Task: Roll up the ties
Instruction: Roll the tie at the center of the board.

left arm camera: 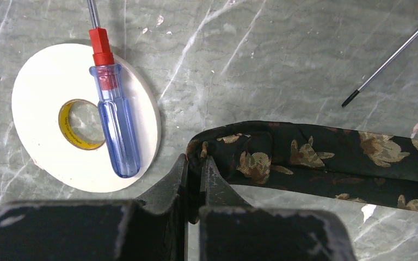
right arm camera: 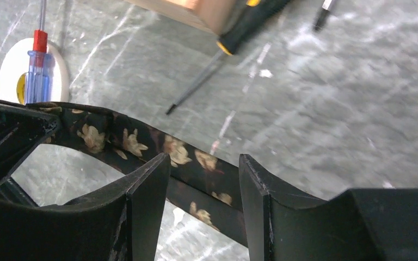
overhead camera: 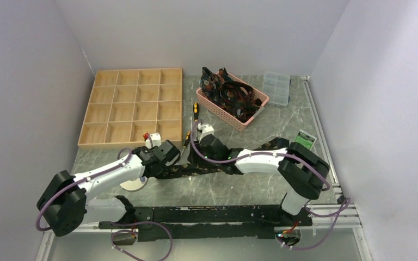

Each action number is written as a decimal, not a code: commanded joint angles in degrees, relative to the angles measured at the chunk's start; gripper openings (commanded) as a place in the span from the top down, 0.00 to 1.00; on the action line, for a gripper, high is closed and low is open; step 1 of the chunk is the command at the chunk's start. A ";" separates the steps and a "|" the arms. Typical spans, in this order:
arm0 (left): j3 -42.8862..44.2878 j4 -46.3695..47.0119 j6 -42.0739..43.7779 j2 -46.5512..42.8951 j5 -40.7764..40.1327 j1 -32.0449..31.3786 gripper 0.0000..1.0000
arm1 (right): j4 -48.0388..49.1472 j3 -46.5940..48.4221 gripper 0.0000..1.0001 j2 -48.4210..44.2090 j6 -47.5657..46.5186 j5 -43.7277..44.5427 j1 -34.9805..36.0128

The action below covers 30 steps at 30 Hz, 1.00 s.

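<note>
One black tie with tan-gold flowers (overhead camera: 180, 172) lies stretched across the marble table between the two arms. My left gripper (left arm camera: 196, 159) is shut on its folded end, with the fabric (left arm camera: 315, 155) running off to the right. My right gripper (right arm camera: 204, 163) is open and hovers over the same tie (right arm camera: 130, 142), which passes under the gap between its fingers, apart from both. In the top view the left gripper (overhead camera: 170, 163) and the right gripper (overhead camera: 194, 157) sit close together. More ties (overhead camera: 231, 92) are heaped in a pink basket.
A white tape roll (left arm camera: 38, 136) with a blue-handled screwdriver (left arm camera: 117, 130) on it lies left of my left gripper. A yellow-and-black screwdriver (right arm camera: 245, 24) lies beyond the tie. A wooden compartment tray (overhead camera: 130, 106), the pink basket (overhead camera: 220, 113) and a clear plastic box (overhead camera: 277, 87) stand at the back.
</note>
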 commanded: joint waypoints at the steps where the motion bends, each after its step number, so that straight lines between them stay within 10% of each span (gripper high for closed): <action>1: -0.53 0.55 -1.57 -1.76 -0.30 -0.18 0.97 | 0.77 5.06 0.47 3.09 -8.70 8.36 3.51; 30: -4.72 3.49 -2.71 -6.68 1.21 -0.22 0.97 | 10.13 -3.25 0.69 6.99 -18.35 -0.37 8.55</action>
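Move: The flat stretch of tie the open right fingers go for is about 3 cm back, 3 cm left and 4 cm below that hand. The screwdriver is roughly 4 cm ahead and 4 cm left, 5 cm lower; the tape roll lies about 22 cm left and 6 cm back. The left hand already pinches the tie's folded end; from there the same stretch is some 12 cm right, 1 cm ahead and 2 cm lower. Right hand sinks about 4 cm and left onto the tie, then draws back, narrowing its fingers; left keeps pinching. ##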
